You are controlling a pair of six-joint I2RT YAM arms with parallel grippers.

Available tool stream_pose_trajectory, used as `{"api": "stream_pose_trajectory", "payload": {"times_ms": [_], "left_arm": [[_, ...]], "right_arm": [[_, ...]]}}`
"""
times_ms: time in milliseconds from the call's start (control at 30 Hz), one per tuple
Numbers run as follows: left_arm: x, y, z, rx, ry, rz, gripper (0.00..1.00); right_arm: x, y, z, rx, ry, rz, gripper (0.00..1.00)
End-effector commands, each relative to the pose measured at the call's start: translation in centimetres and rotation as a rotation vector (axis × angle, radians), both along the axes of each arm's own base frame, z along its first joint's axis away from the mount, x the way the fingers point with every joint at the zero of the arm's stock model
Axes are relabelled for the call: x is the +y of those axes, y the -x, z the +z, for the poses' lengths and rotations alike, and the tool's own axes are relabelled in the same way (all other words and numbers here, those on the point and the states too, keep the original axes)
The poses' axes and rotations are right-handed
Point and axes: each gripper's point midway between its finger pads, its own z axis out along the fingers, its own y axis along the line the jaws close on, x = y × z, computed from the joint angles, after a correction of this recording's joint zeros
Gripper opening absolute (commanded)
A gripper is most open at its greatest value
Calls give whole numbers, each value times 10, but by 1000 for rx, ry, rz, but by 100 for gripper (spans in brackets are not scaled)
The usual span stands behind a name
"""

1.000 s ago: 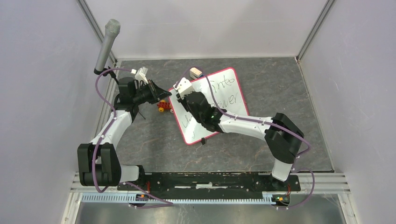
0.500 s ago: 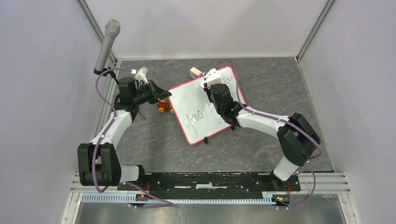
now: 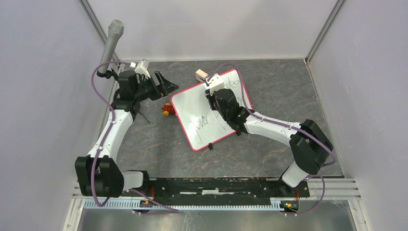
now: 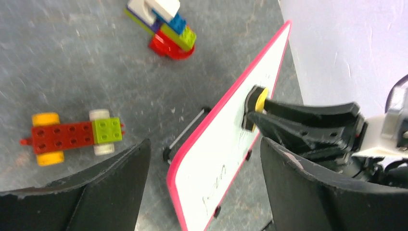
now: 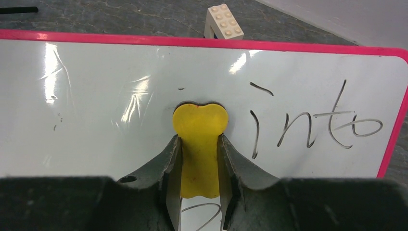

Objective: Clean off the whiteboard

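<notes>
The whiteboard (image 3: 195, 108), white with a pink rim, lies tilted on the grey table. Black writing remains at its far right (image 5: 312, 127) and lower middle (image 3: 208, 120). My right gripper (image 3: 214, 94) is over the board's far part, shut on a yellow eraser (image 5: 199, 125) that presses on the board (image 5: 96, 120) left of the word "into". My left gripper (image 3: 169, 85) hangs open beside the board's left corner, apart from it. In the left wrist view the board's rim (image 4: 219, 108) runs between the wide jaws of that gripper (image 4: 205, 144), and the eraser (image 4: 260, 100) shows edge-on.
A red and green toy-brick car (image 3: 168, 109) sits just left of the board, also (image 4: 72, 137). A stack of coloured bricks (image 4: 166, 26) lies beyond it. A beige brick (image 3: 201, 74) rests past the board's far edge. A microphone (image 3: 109, 45) stands at the back left.
My left gripper has opened and drawn back from the board's left corner. The right gripper swept the eraser from the left part toward the far right; writing there remains.
</notes>
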Motion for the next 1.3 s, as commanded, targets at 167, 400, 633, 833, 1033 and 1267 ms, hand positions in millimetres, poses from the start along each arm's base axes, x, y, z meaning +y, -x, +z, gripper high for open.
{"api": "stream_pose_trajectory", "payload": {"times_ms": [167,400,633,833,1033,1267], "left_arm": [[-43,-39,41,-72,-33,-119,88],[-74,-58,22,25,32,-290,83],[-91,-49,-11,91,48,-396,76],[-98,-44,-23,102,44,-415,49],[-100,-43,-21,74,33,-431,37],[-98,-44,-24,53,9,-435,30]], "right_arm": [[7,-7,37,-37,-63,24,27],[3,-7,32,-33,-55,18,27],[0,-12,31,-34,-39,5,27],[7,-15,35,-31,-40,17,27],[22,-12,38,-21,-93,69,27],[33,-11,33,0,-114,87,27]]}}
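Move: The whiteboard's top edge, where the left hand will take it, lies about 4 cm ahead, 10 cm to the right and 3 cm below. The eraser held by the right hand is some 17 cm to the left hand's right and 3 cm ahead; the block tower stands 11 cm ahead, 11 right, and the red wagon 4 cm back, 2 left, both well below. For the right hand, the word "into" lies 8 cm right and 4 ahead, level. Rightward and forward in an arc, the left hand first rises about 4 cm, then sinks over the whiteboard's top edge, ending roughly 10 cm farther right. It yaws some 20 degrees clockwise while its open fingers close to about a third, straddling the edge beside the eraser. The right hand keeps its grip on the eraser at the board, easing 1–2 cm left and up. ##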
